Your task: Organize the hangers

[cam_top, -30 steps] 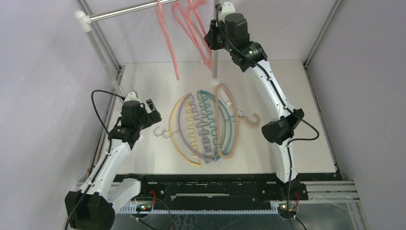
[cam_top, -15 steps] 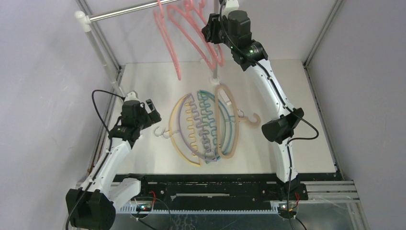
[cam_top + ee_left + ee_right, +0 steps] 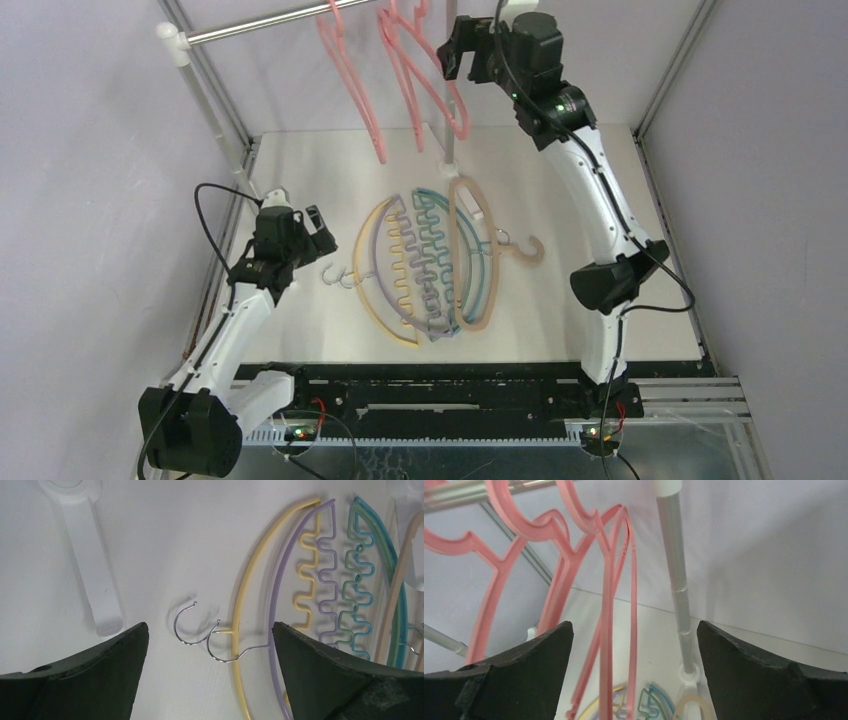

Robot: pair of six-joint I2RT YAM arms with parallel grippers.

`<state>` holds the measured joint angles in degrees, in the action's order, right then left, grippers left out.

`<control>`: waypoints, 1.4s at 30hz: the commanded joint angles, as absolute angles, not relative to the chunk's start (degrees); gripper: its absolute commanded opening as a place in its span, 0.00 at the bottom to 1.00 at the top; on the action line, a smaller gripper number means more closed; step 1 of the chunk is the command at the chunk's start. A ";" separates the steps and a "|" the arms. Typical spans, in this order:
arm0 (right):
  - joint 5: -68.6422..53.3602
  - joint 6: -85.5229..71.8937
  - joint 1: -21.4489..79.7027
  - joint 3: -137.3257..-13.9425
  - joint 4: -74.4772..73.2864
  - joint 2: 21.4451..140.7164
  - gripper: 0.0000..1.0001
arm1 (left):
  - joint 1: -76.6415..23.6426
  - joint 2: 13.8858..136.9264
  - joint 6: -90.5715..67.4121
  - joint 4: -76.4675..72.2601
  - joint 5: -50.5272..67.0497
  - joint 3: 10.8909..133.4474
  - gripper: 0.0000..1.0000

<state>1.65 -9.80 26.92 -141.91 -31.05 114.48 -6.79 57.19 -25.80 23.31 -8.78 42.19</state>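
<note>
Pink hangers hang by their hooks from the silver rail at the back. My right gripper is open just right of them and grips none. From the right wrist, the pink hangers dangle ahead of the open right gripper. Yellow, lavender, green, teal and tan hangers lie fanned together on the table. My left gripper hovers open left of their wire hooks. In the left wrist view, two hooks and the yellow hanger lie between that open left gripper.
The rack's right upright pole stands close beside the right gripper, its white foot on the table. The left post slants by the left wall, with a white foot on the table. Walls close in on both sides.
My right gripper opened and drew back to the right, letting go of a pink hanger that now hangs on the rail. The pink hangers shifted along it. The left arm held still.
</note>
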 commanded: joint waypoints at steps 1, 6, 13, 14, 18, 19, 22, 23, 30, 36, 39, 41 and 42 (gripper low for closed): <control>3.49 -8.01 26.10 -138.90 -28.95 106.30 1.00 | -6.16 57.52 -24.00 21.62 -8.45 46.93 0.99; 6.05 -10.46 23.85 -128.52 -30.99 98.04 1.00 | -6.16 58.33 -24.11 21.62 -7.34 48.92 0.98; 9.09 -16.37 21.37 -97.98 -34.42 83.11 0.93 | -6.16 59.24 -22.98 21.54 -7.18 49.00 0.98; 8.53 -17.61 21.44 -93.88 -35.57 81.13 0.90 | -6.15 59.57 -22.86 21.49 -7.19 49.05 0.98; 6.48 -21.49 23.24 -79.90 -38.83 77.39 0.75 | -6.10 60.78 -23.23 20.53 -6.66 48.93 0.98; 6.86 -22.21 24.15 -76.74 -39.03 76.88 0.73 | -6.11 61.08 -23.35 20.22 -6.41 48.90 0.98; 6.98 -25.10 27.26 -68.64 -39.34 76.59 0.71 | -6.08 62.10 -23.70 19.74 -5.36 48.70 0.98; 7.04 -26.16 27.94 -66.60 -39.18 76.68 0.71 | -6.12 62.44 -23.75 19.62 -5.02 48.64 0.98; 0.68 -32.68 28.78 -52.17 -29.61 78.28 0.69 | -6.18 63.31 -23.29 19.67 -3.48 47.04 0.97; -1.05 -31.27 28.28 -50.67 -23.60 85.58 0.69 | -6.27 61.19 -22.96 21.17 -2.51 44.95 0.96; -2.66 -31.24 26.60 -50.84 -20.77 89.13 0.67 | -6.54 59.67 -22.81 21.70 -1.76 44.12 0.95; -3.88 -31.34 25.38 -51.05 -19.41 90.95 0.63 | -6.75 58.83 -22.76 22.37 -1.76 43.94 0.95; -3.82 -31.25 25.10 -51.15 -19.08 91.64 0.63 | -6.78 58.45 -22.70 22.77 -1.76 43.76 0.95</control>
<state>-1.91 -30.39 26.98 -50.19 -25.19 89.78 -6.59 61.21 -23.97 22.59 -3.01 44.49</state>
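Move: The tan hanger, top of the pile on the table, lies about 21 cm back from my empty right hand, 6 cm to its right and some 45 cm below. The blue hanger beneath is about 22 cm back and level sideways; the purple one is 22 cm back, 8 cm left. The nearest hung pink hanger is roughly 6 cm left of my right hand, 4 cm ahead and 6 cm lower. From my left hand, the tan hanger is about 28 cm right, 1 cm back, 13 cm below. My right hand swings back and right, rising slightly away from the hung pink hangers, then plunges some 45 cm down and over 20 cm back to the tan hanger, creeping a little forward over the last stretch. The wrist tips about 60 degrees downward, while the wide-open fingers narrow to about two thirds and come to straddle the hanger's hook-side edge, without pinching it. ##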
